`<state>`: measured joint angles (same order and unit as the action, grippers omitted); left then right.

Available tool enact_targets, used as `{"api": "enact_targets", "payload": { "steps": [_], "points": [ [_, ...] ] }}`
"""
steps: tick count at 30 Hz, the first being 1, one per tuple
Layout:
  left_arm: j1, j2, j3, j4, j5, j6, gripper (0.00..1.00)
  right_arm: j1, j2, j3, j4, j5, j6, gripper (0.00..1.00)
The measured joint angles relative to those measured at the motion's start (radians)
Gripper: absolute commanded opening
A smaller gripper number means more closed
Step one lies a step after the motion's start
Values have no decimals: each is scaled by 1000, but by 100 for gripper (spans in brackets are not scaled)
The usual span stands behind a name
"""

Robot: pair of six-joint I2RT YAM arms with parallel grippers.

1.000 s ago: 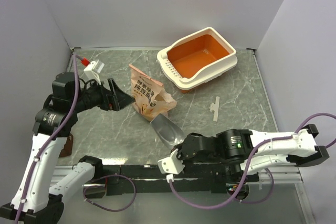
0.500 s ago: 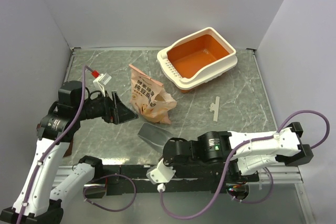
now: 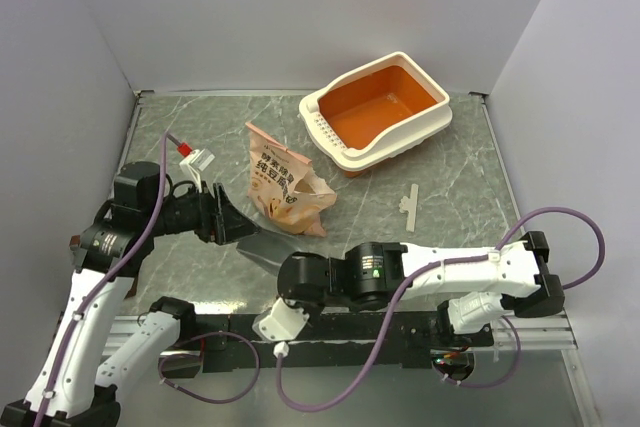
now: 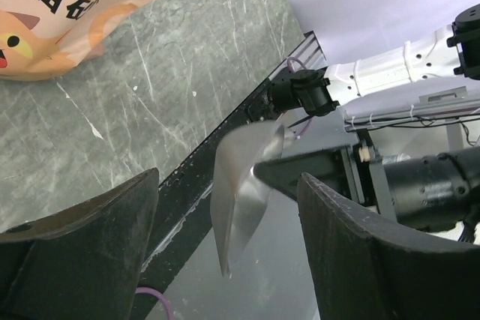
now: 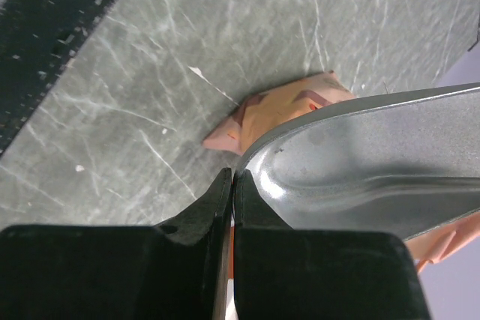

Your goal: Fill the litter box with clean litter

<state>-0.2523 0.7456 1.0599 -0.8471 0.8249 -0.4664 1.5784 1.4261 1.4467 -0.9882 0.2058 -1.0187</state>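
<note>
The litter box [image 3: 383, 107] stands at the back right, orange inside and empty; no clean litter shows in any view. The pink-orange paper bag [image 3: 285, 190] stands mid-table and also shows in the left wrist view [image 4: 67, 13] and the right wrist view [image 5: 279, 106]. My right gripper [image 3: 283, 263] is shut on the grey metal scoop [image 3: 261, 245], at its rim [image 5: 375, 162], just in front of the bag. My left gripper [image 3: 226, 219] is open and empty, left of the scoop. In the left wrist view the scoop [image 4: 244, 185] hangs beyond the spread fingers [image 4: 82, 245].
A small white T-shaped piece [image 3: 408, 205] lies right of the bag. Grey walls close the table at left, back and right. The black rail [image 3: 330, 325] runs along the near edge between the arm bases.
My right arm has swung left with the scoop, from the front centre to in front of the bag. My left gripper has come a little nearer and lower, close to the scoop.
</note>
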Motion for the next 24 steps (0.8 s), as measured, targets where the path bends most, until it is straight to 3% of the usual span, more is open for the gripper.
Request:
{"api": "enact_targets", "payload": {
  "steps": [9,12,14,18,21,22,24],
  "points": [
    [-5,-16,-10,-15,3,26,65,-35,24,59,-8,6,-31,0],
    [-10,-14,-10,-17,2,32,57,-35,37,70,-12,6,-37,0],
    [-11,-11,-10,-20,3,36,48,-35,42,72,-12,6,-39,0],
    [-18,-2,-10,-25,2,39,38,-35,43,72,-14,6,-44,0],
    [-26,0,-12,-27,6,41,17,-35,43,72,-14,6,-47,0],
    [-28,2,-13,-27,3,46,1,-35,43,72,-14,6,-48,0],
    [-29,5,-13,-29,-7,70,1,-35,43,73,-14,14,-51,0]
  ]
}}
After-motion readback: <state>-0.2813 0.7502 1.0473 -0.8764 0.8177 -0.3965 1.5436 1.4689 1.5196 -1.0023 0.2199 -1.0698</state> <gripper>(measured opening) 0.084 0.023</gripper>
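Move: The metal scoop, already held by my right hand, has its middle some 5 cm to the right of my open left fingers, 2 cm back and 3 cm below them. From my right hand the left fingers are about 8 cm left, 4 cm ahead and 4 cm higher. The litter bag stands about 13 cm ahead of the left fingers, 7 cm to their right and 12 cm below. My left hand closes its wide-open fingers almost fully on the near rim of the scoop pan, one finger inside and one outside, while sinking only about 1 cm. My right hand keeps its pinch and first brings the scoop about 2 cm forward, up and a little left towards those fingers, then holds still. ##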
